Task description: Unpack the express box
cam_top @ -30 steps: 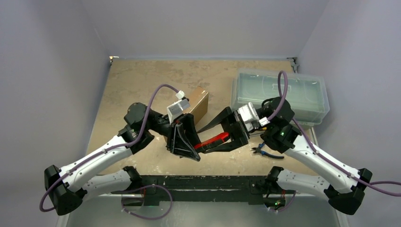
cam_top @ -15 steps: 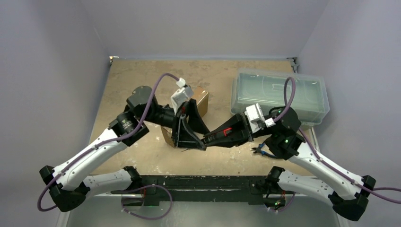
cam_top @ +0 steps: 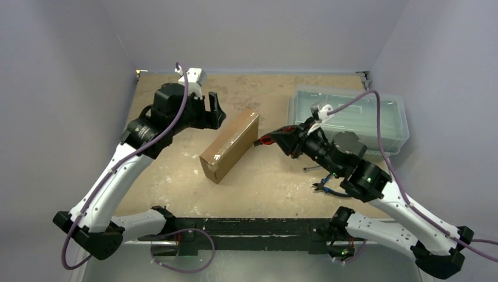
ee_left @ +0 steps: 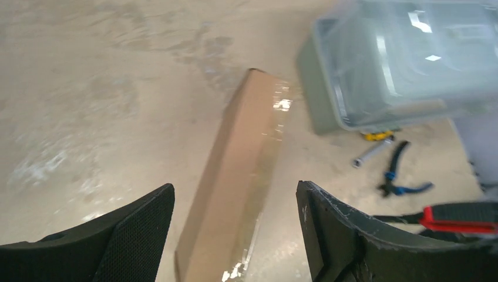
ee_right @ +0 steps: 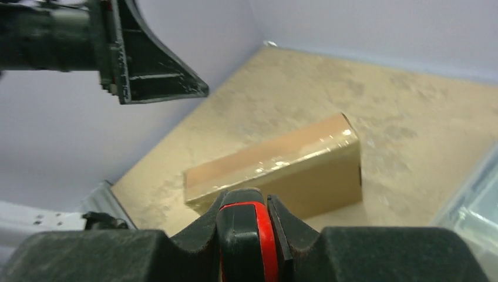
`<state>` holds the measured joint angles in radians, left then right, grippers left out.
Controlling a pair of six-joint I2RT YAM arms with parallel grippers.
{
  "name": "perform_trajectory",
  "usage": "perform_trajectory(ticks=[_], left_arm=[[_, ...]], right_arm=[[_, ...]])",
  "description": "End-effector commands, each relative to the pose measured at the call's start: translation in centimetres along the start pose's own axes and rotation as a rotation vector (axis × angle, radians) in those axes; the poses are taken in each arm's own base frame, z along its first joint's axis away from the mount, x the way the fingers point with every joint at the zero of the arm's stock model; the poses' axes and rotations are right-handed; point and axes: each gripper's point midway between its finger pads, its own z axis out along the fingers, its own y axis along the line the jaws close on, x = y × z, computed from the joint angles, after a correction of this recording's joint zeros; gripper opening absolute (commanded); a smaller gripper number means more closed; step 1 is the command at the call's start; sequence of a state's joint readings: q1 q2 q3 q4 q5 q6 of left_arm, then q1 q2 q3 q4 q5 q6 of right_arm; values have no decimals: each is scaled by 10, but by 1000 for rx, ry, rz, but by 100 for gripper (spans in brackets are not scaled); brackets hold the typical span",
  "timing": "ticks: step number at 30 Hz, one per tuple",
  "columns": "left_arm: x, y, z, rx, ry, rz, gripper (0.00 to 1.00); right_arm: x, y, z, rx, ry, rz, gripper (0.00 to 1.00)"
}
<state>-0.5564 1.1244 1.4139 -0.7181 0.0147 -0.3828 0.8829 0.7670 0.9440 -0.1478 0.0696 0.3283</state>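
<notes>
The express box (cam_top: pixel 230 145), brown cardboard and closed, stands on a long narrow side at the table's middle, with shiny clear tape along its top edge (ee_left: pixel 258 158). My left gripper (cam_top: pixel 216 111) hangs open above and behind the box's far left, nothing between its fingers (ee_left: pixel 235 194). My right gripper (cam_top: pixel 276 140) is shut on a red-and-black tool (ee_right: pixel 249 226), whose tip points at the box's right end from a short way off. The box (ee_right: pixel 282 170) fills the middle of the right wrist view; the left gripper's fingers (ee_right: pixel 147 64) show at the top left there.
A clear plastic lidded bin (cam_top: pixel 352 117) stands at the back right (ee_left: pixel 405 59). Blue-handled pliers (cam_top: pixel 329 189) and a small metal wrench (cam_top: pixel 311 168) lie in front of it. Something yellow (ee_left: pixel 376 135) peeks from under the bin. Walls enclose the table.
My left gripper has opened, let go of the box and moved toward the back left. My right gripper has closed on the red tool and drawn back to the right.
</notes>
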Motion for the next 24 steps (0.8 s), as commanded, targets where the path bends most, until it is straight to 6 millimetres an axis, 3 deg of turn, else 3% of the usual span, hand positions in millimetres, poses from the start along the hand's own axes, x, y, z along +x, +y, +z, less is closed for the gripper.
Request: perform_trajectory(ticks=[1,5,10,14,18,24], left_arm=[[-7,53,20,-316,-10,-56,75],[9,58,67,-313,108,15,76],[24,85,80,-284,130,27,77],[35,116,77,-295,141,-79,76],[48,131,66,-291,113,-199,74],[82,168,20,-452,155,-399,70]], right_arm=[[11,-25,5,219,80,83,0],[15,-8,10,193,73,103,0],[28,33,25,129,110,85,0],[29,76,33,-6,45,120,0],[27,97,55,-9,61,99,0],[26,126,76,-51,44,-15,0]])
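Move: The express box stands on its long narrow side, running from near left to far right. Its middle is almost under my open left hand, about 1 cm ahead, 2 cm right and 25 cm down. From my right hand, which already holds the red knife, it lies some 9 cm ahead, 14 cm left and 28 cm down. The clear plastic bin is about 15 cm ahead and 26 cm right of that hand, 27 cm below; the wrench is 3 cm ahead, 20 cm right, 36 cm below. I sweep my right hand about 13 cm left, keeping hold of the knife; it dips and eases back a little on the way, bringing the knife over the box's near end. Meanwhile I sink my open left hand some 14 cm beside the box's left face, going forward first, then left, while it tips down and turns counter-clockwise about 20 degrees. ##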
